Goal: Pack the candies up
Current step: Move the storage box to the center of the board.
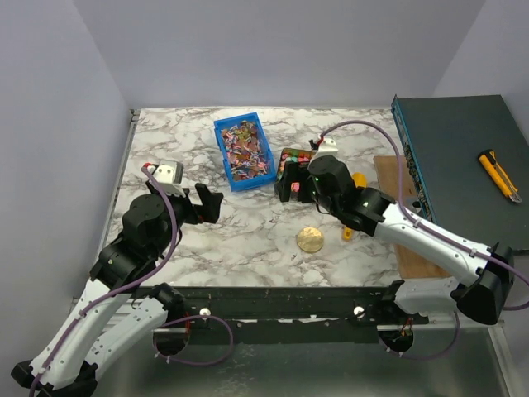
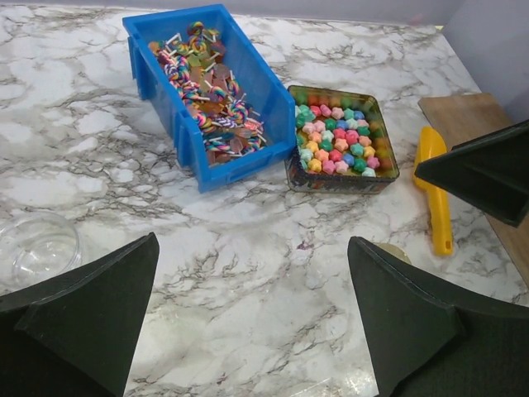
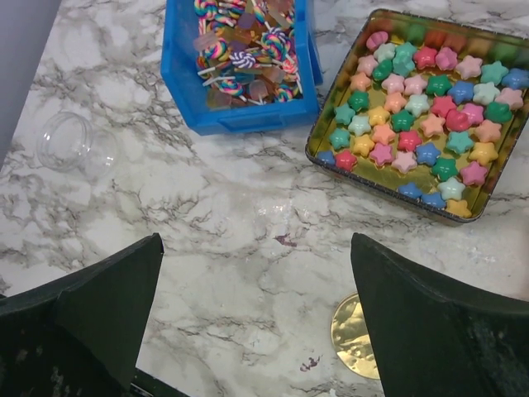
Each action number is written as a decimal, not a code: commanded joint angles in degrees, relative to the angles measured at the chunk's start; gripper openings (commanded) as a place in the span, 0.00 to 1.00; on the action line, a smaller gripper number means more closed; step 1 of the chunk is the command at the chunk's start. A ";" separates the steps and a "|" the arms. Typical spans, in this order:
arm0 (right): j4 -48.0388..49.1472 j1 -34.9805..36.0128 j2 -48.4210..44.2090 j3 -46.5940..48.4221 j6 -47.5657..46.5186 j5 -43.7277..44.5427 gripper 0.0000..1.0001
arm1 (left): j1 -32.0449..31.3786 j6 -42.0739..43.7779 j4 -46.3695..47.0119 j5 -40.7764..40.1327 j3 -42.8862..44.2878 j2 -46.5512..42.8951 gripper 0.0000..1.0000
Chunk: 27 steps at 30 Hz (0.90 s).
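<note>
Shiny wrapped candies fill a blue bin, seen also in the right wrist view. Star-shaped candies in pink, yellow, green and blue lie in a shallow gold tin. My left gripper hovers open over bare marble, left of the bin and near of it, nothing between its fingers. My right gripper is open too, just on the near side of the tin, with only tabletop between its fingers.
A clear round jar sits on the left of the table. A gold lid lies near the front. A yellow scoop rests by a wooden board. At the right stands a dark box with a utility knife on it.
</note>
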 commanded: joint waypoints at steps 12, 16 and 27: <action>0.07 0.23 5.13 8.25 -7.53 9.75 1.00 | 0.36 0.96 -1.40 0.27 -1.34 -2.32 0.99; 0.60 0.24 8.35 12.09 -10.00 12.35 1.00 | 0.59 0.96 -1.40 0.89 -1.34 -2.53 0.99; -1.74 -1.79 20.06 25.47 -11.51 4.69 0.96 | 1.39 0.70 -1.32 1.98 -1.39 -3.98 0.99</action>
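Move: The blue storage box of lollipops has its middle about 21 cm ahead of the right hand, 13 cm to its left and some 19 cm below. The tin of star candies stands right beside the box, roughly 15 cm ahead of the same hand and 3 cm to its right; the gold disc lies about 2 cm back and 6 cm to the right. From the left hand the storage box is about 27 cm ahead, 9 cm to the right and 25 cm below. The empty right hand reaches forward about 7 cm while climbing some 5 cm, slowly at first and then faster, and in the last stretch also swings about 3 cm left, towards the storage box beyond and to the left. Its wrist tips the fingers up by roughly 10 degrees and rolls a little, left side down, with the jaws kept wide open, and the hand stays high over the table without touching the box or the star tin. ##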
